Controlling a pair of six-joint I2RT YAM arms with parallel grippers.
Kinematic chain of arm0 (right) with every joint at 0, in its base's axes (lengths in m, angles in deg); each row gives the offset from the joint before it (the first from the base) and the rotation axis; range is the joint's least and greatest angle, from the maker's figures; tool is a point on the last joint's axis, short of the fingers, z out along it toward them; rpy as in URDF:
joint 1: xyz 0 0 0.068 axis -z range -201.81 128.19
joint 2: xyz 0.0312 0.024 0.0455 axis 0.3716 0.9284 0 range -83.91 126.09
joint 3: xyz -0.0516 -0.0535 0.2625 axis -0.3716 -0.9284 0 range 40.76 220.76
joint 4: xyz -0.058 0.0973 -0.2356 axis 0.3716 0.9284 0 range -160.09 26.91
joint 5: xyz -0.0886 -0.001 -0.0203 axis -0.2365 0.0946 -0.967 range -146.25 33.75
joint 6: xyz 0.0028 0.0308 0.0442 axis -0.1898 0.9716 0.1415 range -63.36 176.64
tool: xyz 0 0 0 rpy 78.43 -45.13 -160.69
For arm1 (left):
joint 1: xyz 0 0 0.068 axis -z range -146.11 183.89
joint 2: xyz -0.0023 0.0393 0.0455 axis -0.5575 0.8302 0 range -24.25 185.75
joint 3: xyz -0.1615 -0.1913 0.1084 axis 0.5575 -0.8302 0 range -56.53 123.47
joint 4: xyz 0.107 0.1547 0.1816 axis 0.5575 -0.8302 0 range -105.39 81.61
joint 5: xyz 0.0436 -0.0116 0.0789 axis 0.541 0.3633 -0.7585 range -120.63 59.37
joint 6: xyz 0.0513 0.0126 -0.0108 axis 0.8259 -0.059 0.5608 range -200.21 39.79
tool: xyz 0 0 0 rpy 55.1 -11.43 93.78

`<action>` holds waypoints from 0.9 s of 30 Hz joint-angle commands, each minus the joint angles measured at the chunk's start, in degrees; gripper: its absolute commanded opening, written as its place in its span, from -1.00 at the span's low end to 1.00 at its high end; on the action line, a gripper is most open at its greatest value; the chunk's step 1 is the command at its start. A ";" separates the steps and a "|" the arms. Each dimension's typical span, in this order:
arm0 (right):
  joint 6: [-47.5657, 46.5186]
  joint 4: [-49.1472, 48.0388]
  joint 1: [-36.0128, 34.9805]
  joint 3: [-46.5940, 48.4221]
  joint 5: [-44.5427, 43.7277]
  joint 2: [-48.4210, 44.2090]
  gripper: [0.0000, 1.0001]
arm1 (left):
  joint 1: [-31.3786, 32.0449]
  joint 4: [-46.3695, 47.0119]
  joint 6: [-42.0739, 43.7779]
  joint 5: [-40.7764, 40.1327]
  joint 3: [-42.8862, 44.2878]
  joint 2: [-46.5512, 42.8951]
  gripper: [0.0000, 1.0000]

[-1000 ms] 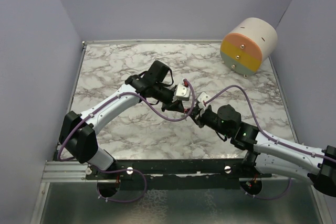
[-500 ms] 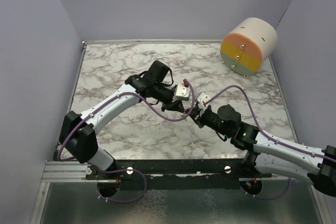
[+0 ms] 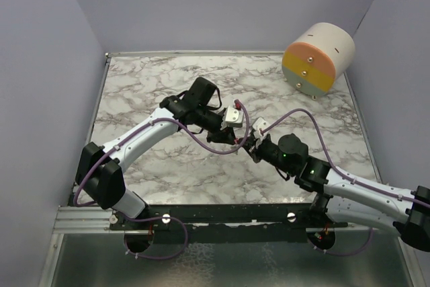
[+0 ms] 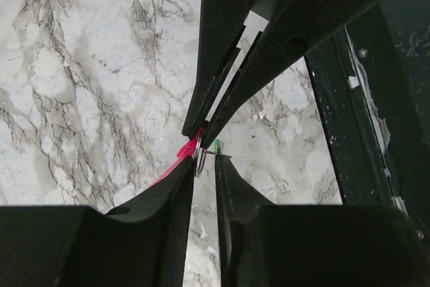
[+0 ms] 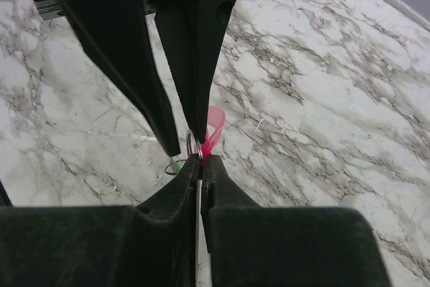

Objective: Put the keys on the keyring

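Note:
Both grippers meet tip to tip above the middle of the marble table (image 3: pixel 148 92). My right gripper (image 5: pixel 200 160) is shut on the lower end of the pink-red key (image 5: pixel 216 124), with the thin metal keyring (image 5: pixel 192 144) pressed against the same fingertips. A bit of the green key (image 5: pixel 176 164) hangs just left of them. In the left wrist view my left gripper (image 4: pixel 203 160) has a narrow gap between its fingers, with the keyring (image 4: pixel 201 163) at their tips, the pink-red key (image 4: pixel 183 154) to the left and the green key (image 4: pixel 217 144) to the right. From above, the left gripper (image 3: pixel 232 137) and right gripper (image 3: pixel 246 144) hide the small parts.
A cream drum with an orange, yellow and grey-green face (image 3: pixel 318 58) lies on its side at the far right corner. Purple walls close in the table on three sides. A black rail (image 4: pixel 376 99) runs along the near edge.
My right gripper has closed its jaws on the pink-red key. My left gripper's fingers have parted slightly. Neither arm has shifted noticeably.

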 commanded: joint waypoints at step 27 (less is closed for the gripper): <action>6.67 -17.46 0.04 -5.78 -8.13 -7.71 -0.99 | 0.24 67.41 -47.20 -24.13 -34.43 -24.16 -0.19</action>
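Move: The keyring sits at both fingertips: about 1 cm to the right of the left hand's point, level with it, and some 1 cm ahead and 1 cm to the left of the right hand, which has it gripped beside the pink key's head. From the left hand, the pink key's middle lies roughly 3 cm ahead, 1 cm left and 1 cm lower; the small green key is about 1 cm back, straight in line sideways and 2 cm below. Upwards and slightly forward the left hand backs off the keyring, about 6 cm up, 3 cm forward and, later, 2 cm left, its already parting fingers opening wider as it swings some 35 degrees counter-clockwise and its fingertips tip up towards level. The right hand keeps its shut grip at the ring and pink key, slowly drawing right, then lifting 4 to 5 cm with its fingers tilting up. ##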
